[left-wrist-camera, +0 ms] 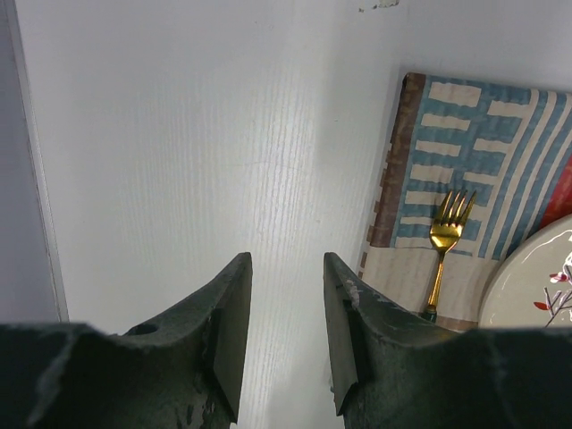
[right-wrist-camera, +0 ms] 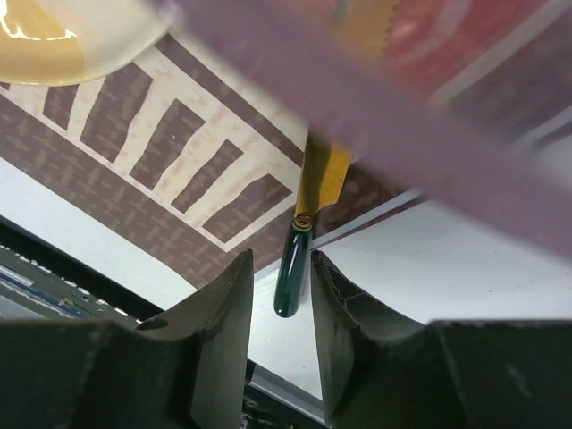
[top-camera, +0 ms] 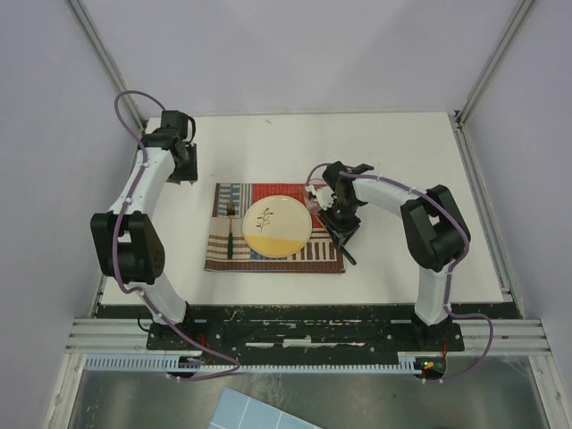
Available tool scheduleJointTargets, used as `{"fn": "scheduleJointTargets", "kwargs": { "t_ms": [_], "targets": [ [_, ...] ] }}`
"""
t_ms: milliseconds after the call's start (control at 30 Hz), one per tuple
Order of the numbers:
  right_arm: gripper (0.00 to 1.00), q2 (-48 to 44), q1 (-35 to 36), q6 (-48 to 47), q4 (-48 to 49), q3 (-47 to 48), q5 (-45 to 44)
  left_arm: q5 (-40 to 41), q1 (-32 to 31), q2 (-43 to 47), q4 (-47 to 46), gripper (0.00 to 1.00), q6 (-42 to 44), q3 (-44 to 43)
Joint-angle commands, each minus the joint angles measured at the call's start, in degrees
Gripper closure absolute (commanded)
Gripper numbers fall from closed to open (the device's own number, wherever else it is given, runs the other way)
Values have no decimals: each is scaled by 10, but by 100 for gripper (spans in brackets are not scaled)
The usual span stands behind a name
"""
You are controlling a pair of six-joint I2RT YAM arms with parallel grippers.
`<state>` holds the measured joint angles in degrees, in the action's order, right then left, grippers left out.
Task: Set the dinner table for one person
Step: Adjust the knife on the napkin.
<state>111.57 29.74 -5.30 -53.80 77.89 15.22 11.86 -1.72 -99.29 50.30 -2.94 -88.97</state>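
The white dinner table (top-camera: 402, 152) carries a striped placemat (top-camera: 308, 259) with a cream and yellow plate (top-camera: 277, 225) on it. A gold fork (top-camera: 230, 228) lies left of the plate. A gold knife with a dark green handle (right-wrist-camera: 290, 273) lies at the placemat's right edge, its handle out over the bare table (right-wrist-camera: 429, 268). My right gripper (right-wrist-camera: 280, 255) is open, with the handle between its jaws and a small gap on each side; it also shows in the top view (top-camera: 342, 234). My left gripper (left-wrist-camera: 286, 259) is open and empty over the bare table (left-wrist-camera: 179, 134), left of the placemat (left-wrist-camera: 474, 125) and fork (left-wrist-camera: 444, 241).
A blurred purple cable (right-wrist-camera: 375, 116) crosses the right wrist view and hides part of the knife blade. The plate's rim (right-wrist-camera: 54, 45) shows at the top left there. Metal frame rails (top-camera: 483, 206) line the table's edges. The arm bases stand on the black plate (top-camera: 304, 326) at the near edge.
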Motion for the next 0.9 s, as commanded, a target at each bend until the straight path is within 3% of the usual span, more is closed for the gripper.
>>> {"fn": "scheduleJointTargets", "kwargs": {
  "t_ms": [0, 567, 867],
  "targets": [
    [61, -38, -2, 5, 14, -20, -34, 5, 4, 42, -19, 56, 8, 10],
    [59, -219, -3, 50, 103, -152, -127, 11, 5, 38, -19, 56, 6, 5],
    [58, -236, 16, 113, 175, -223, -218, 24, 5, 56, -31, 56, 12, 36]
  ]
}}
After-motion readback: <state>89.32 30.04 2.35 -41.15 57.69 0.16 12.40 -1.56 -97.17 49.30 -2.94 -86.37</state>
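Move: The knife lies slantwise just under the right hand, its middle about 1 cm ahead, 2 cm left and some 4 cm below, with the handle running back and to the right. The glass stands about 13 cm ahead and 6 cm left of the hand. The plate is roughly 5 cm ahead and 19 cm left. From the left hand the knife lies some 13 cm back, 42 cm right and 17 cm below. The knife is left where it lies as the right hand draws off from above it, about 5 cm to the right, rising some 3 cm and then easing back down a centimetre near the end. The wrist tilts roughly 20 degrees so the downward fingers swing forward, with a slight clockwise turn. The fingers stay partly open around nothing. ##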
